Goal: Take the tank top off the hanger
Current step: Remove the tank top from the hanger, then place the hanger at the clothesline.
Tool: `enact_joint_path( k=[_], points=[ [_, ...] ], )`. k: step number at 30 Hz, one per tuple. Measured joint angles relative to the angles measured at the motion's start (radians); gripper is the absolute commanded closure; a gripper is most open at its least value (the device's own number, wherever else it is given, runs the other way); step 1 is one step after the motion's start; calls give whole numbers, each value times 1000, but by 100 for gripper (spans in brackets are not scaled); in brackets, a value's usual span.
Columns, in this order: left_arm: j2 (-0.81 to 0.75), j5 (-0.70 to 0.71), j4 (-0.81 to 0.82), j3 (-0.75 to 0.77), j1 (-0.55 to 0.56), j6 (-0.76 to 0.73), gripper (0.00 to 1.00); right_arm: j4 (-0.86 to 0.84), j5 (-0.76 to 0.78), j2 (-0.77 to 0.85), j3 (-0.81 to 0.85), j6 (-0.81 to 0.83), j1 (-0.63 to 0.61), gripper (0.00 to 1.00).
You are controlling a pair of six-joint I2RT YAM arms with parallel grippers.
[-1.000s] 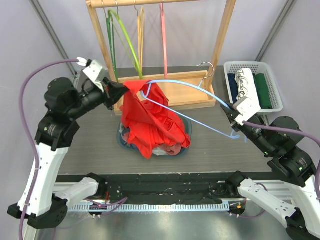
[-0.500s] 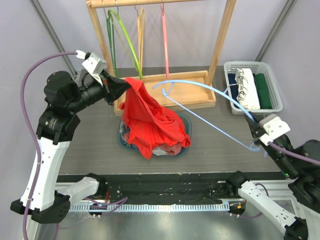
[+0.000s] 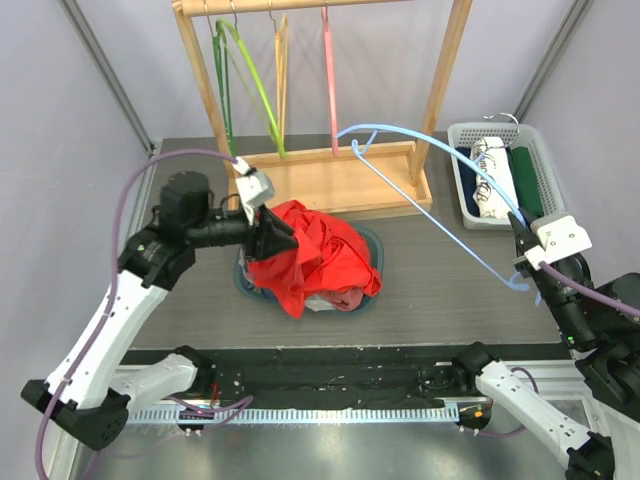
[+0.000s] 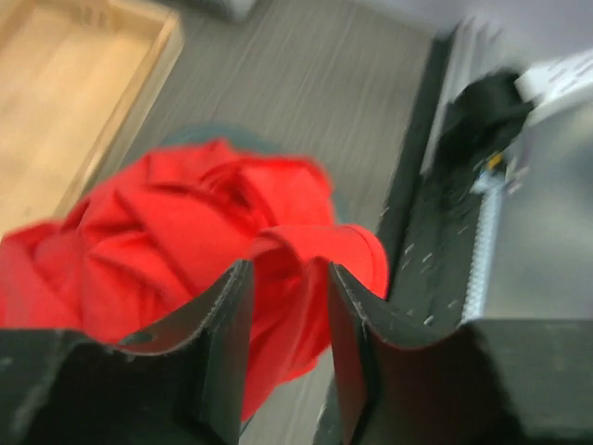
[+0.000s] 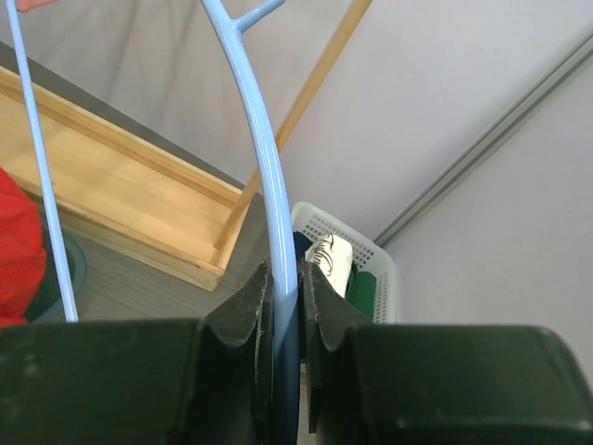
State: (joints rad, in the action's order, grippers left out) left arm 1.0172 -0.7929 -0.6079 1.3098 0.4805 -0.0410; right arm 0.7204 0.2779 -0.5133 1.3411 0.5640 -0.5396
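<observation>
The red tank top [image 3: 315,255] lies crumpled in a heap on a low blue-grey basin [image 3: 372,243] at the table's middle, off the hanger. My left gripper [image 3: 283,243] sits at the heap's left edge. In the left wrist view its jaws [image 4: 287,269] stand parted, with red cloth [image 4: 185,213] showing in the gap and beyond it. The light blue hanger [image 3: 380,126] is bare and held up at the right, reaching toward the rack. My right gripper [image 3: 522,262] is shut on its end; the right wrist view shows the blue rod [image 5: 264,139] pinched between the fingers [image 5: 285,269].
A wooden clothes rack [image 3: 330,185] stands at the back with green [image 3: 250,90], yellow [image 3: 282,60] and pink [image 3: 328,80] hangers. A white basket [image 3: 540,135] of folded clothes sits at the back right. The black rail runs along the near edge.
The hanger came out of the tank top as my right arm pulled it to the right. My left gripper came down with the cloth onto the heap and its jaws have parted.
</observation>
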Motion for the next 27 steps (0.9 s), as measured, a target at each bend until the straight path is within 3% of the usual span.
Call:
enact_joint_path(
  k=[4,5,9,14,23,27],
  points=[
    [57,243,-76,-89,42,-104,23,-1,43,-27,7,37,1,98],
    [74,287,-90,-90,47,-122,1,-2,56,-31,8,49,1,99],
    [189,454,-193,-26,64,-192,0,-13,112,-49,7,116,6,99],
    [280,536,-270,72,69,-207,0,-101,171,-99,0,220,14,99],
    [185,461,-319,84,108,-232,0,-420,254,-300,-99,467,14,99],
    [265,436,-442,161,142,-238,0,-602,275,-430,-124,589,16,99]
  ],
)
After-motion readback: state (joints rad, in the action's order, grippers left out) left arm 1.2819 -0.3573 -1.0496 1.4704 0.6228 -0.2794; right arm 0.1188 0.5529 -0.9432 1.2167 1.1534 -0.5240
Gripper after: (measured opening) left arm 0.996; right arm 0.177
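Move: Beyond the right hand, which grips the empty blue hanger, the free stretch of the rack's rail lies some 33 cm ahead, 18 cm left and 8 cm higher; the pink hanger hangs about 11 cm left of that stretch, level with it ahead. The laundry basket stands about 35 cm ahead, 10 cm right and far below. From the left hand, the red tank top lies about 12 cm ahead, 3 cm right and 22 cm down, heaped in the tub. Carrying the blue hanger towards the rack's rail, the right hand eases forward and slightly right, then speeds up forward, some 15 cm in all, rolling left side down and turning clockwise, grip kept. The left hand opens wide, dips about 12 cm down and 8 cm forward over the tank top with fingers tipping some 30 degrees further down, then draws back about 5 cm. ##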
